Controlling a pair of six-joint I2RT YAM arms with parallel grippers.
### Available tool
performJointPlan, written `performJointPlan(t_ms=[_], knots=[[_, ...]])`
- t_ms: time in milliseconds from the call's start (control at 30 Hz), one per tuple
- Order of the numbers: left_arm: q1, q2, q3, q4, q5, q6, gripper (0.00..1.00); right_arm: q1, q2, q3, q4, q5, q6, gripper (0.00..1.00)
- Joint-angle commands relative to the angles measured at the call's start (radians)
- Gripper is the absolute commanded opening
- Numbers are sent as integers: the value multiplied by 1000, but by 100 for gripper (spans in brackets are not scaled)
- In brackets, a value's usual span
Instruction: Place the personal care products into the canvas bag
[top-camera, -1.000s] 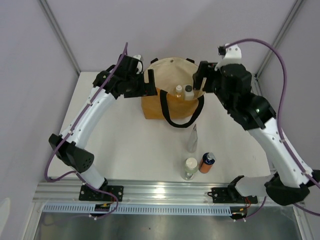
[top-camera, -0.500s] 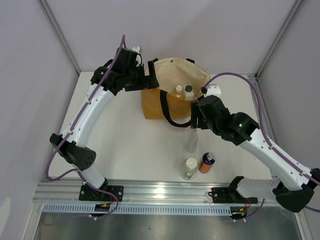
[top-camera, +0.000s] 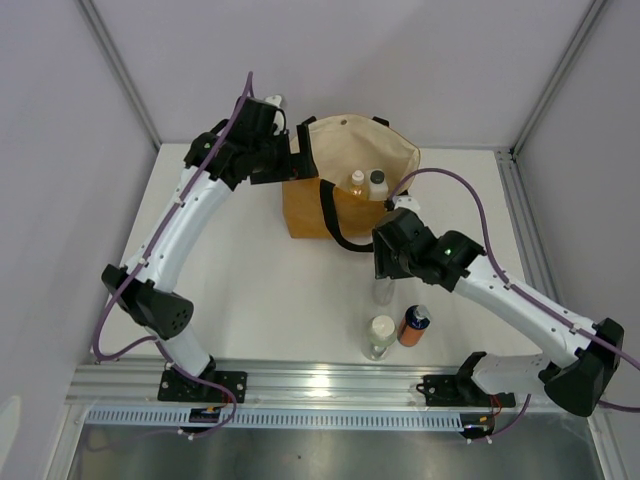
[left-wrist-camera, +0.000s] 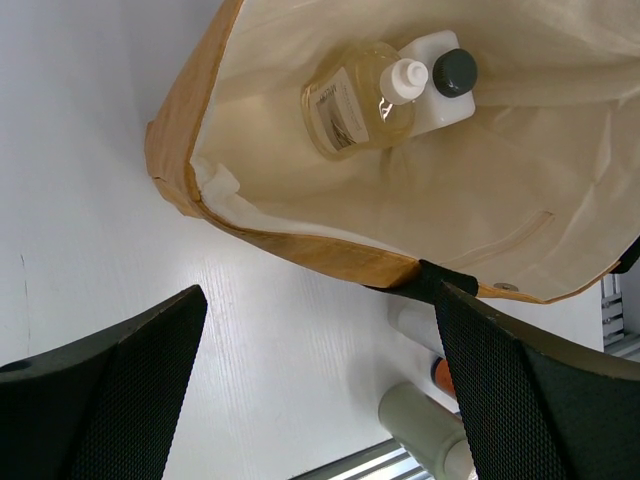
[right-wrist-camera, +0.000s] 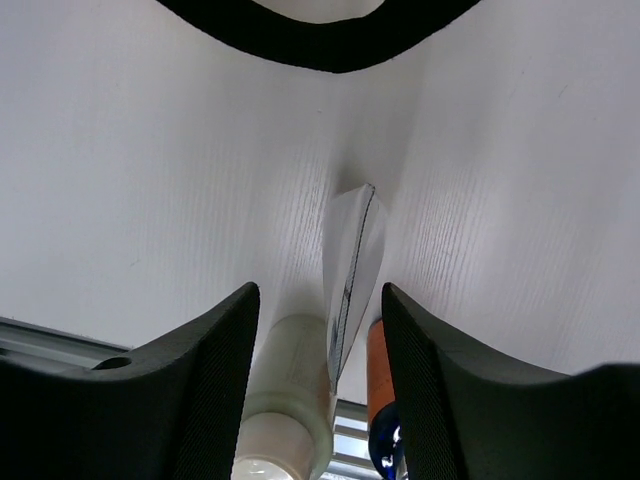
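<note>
The canvas bag (top-camera: 310, 215) stands open at the back of the table. Inside it lie the rounded yellowish bottle (left-wrist-camera: 355, 100) and the small grey-capped bottle (left-wrist-camera: 445, 85). My left gripper (top-camera: 303, 163) hovers open over the bag's left rim (left-wrist-camera: 300, 245), holding nothing. In front of the bag stands the slim clear bottle (right-wrist-camera: 350, 275). My right gripper (right-wrist-camera: 320, 370) straddles its top, open, with a gap on both sides. Just beyond stand the clear white-capped bottle (right-wrist-camera: 290, 390) and the orange dark-capped bottle (right-wrist-camera: 378, 385).
A black loop handle (right-wrist-camera: 320, 45) hangs down the bag's front, close behind the slim bottle. The aluminium rail (top-camera: 320, 385) runs along the table's near edge just past the white-capped bottle (top-camera: 379, 335) and the orange bottle (top-camera: 414, 325).
My right arm swung from above the bag's right side down to the slim clear bottle in front, and its jaws narrowed. The left arm shifted slightly at the bag's rim.
</note>
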Motion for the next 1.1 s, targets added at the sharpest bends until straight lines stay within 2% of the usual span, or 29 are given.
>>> performJointPlan(t_ms=[0,167,333,433,467,500,700,833,1067], knots=[[9,-18,-9,5,-14,-8,99,2,11,-9,28,-15,9,56],[9,-12,-6,5,-14,-8,99,-29,42,-11,5,-7,20,46],[9,-13,-5,7,-14,-8,99,-52,55,-9,10,-20,0,42],[9,-10,-5,5,-12,-8,99,-61,55,-3,22,-17,-5,21],[11,-10,-5,5,-14,-7,99,-64,61,0,22,-18,-6,4],[11,-10,-6,4,-14,-7,99,-70,65,6,20,-20,-8,0],[9,-15,-1,14,-12,8,99,-70,78,118,-50,-12,-21,0],[11,6,17,16,-7,-2,99,-66,106,343,-180,36,-60,0],[11,34,43,19,9,-15,99,-59,118,582,-309,82,-112,0]])
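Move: The clear tube stands just under my right hand, about 1 cm ahead and 1 cm to the right, its middle some 8 cm below. The white-capped bottle is about 10 cm back of my hand and level sideways; the orange bottle is roughly 9 cm back and 7 cm right. The canvas bag's middle lies some 22 cm ahead and 9 cm left. From my left hand, the tube is about 14 cm back, 20 cm right and 20 cm below. I sink my half-open right hand another 2.5 cm, easing slightly forward and right over the clear tube, and pinch its thin crimped top edge, closing the fingers all the way. Then I raise it fast, about 13 cm straight up with a little forward towards the canvas bag, the fingertips tilting up some 10 degrees. ##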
